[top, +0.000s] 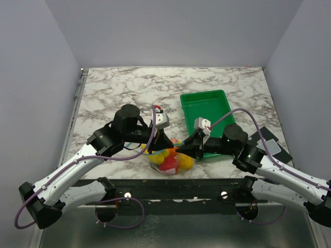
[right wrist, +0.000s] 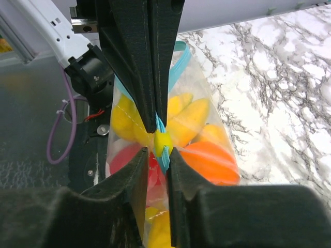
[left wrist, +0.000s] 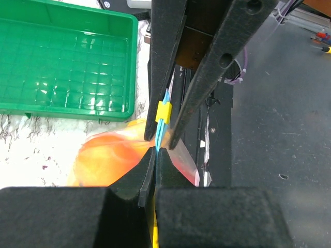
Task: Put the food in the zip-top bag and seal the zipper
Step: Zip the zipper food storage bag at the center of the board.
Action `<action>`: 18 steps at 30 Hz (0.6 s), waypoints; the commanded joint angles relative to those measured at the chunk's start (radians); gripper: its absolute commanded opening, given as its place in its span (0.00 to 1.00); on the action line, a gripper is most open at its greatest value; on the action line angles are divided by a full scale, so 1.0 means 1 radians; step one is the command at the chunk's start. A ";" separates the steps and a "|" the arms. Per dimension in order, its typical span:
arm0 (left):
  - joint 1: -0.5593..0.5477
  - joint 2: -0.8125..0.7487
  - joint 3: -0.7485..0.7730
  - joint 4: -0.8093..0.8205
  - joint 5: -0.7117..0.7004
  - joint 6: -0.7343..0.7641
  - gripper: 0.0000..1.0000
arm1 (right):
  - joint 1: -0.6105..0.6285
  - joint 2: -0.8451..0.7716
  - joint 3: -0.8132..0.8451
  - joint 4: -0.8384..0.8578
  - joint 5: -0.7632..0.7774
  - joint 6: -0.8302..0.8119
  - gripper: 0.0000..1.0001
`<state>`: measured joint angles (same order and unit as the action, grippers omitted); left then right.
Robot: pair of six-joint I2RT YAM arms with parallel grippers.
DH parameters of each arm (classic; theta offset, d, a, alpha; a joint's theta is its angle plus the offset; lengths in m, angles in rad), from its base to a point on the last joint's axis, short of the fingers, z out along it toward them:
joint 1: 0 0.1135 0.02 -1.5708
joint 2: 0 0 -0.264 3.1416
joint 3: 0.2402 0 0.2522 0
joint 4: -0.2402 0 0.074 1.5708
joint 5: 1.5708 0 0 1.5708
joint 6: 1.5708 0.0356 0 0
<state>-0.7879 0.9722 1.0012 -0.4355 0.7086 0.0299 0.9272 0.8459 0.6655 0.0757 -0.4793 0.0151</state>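
The clear zip-top bag [top: 170, 160] hangs between both grippers near the table's front edge, with the food [top: 166, 155] inside it. The right wrist view shows yellow bananas [right wrist: 190, 119], an orange fruit [right wrist: 207, 160] and a red one [right wrist: 124, 157] in the bag. My left gripper [left wrist: 155, 151] is shut on the blue zipper [left wrist: 163, 129]. My right gripper [right wrist: 159, 153] straddles the zipper [right wrist: 165, 157] right behind its yellow slider [right wrist: 162, 140]. Its jaws stand narrowly apart, with a gap on one side of the strip. The two grippers face each other, tips nearly meeting.
The green ribbed tray [top: 204, 111] sits on the marble table [top: 119, 88] just beyond the bag, with nothing in it [left wrist: 62, 62]. A dark flat pad [top: 271, 144] lies at the right. The table's front edge and a black rail [top: 170, 186] run under the bag.
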 commanded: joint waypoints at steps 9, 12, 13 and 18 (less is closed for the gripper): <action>-0.007 -0.028 -0.002 0.047 0.005 -0.022 0.01 | -0.005 0.011 -0.002 0.040 -0.044 0.015 0.01; -0.007 -0.022 0.014 0.047 0.025 -0.022 0.23 | -0.005 0.011 0.010 0.019 -0.047 0.009 0.01; -0.007 -0.021 0.019 0.048 0.032 -0.021 0.31 | -0.005 0.010 0.014 0.012 -0.047 0.007 0.01; -0.007 0.000 0.047 0.050 0.067 -0.004 0.49 | -0.005 0.012 0.025 -0.014 -0.051 -0.003 0.01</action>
<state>-0.7879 0.9630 1.0031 -0.4122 0.7219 0.0120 0.9272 0.8574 0.6575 0.0700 -0.5011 0.0257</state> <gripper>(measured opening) 0.438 0.012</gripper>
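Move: The yellow zipper slider sits at the half-open right fingertips, about 1 cm left of that hand point and level with it. The left gripper, already shut on the blue zipper strips, has the slider some 3 cm to its right and about 1 cm lower. From the right hand, the red food in the bag lies about 4 cm back, 5 cm left and 9 cm below; the orange one about 2 cm ahead, 2 cm left and 8 cm below. Hold the right gripper at the yellow slider and shut its fingers on the blue zipper strip there. Only once they are closed, open the left fingers to a little under half and let go of the strips, easing that hand up about 1 cm, while the right keeps its pinch and sinks about 1 cm. ##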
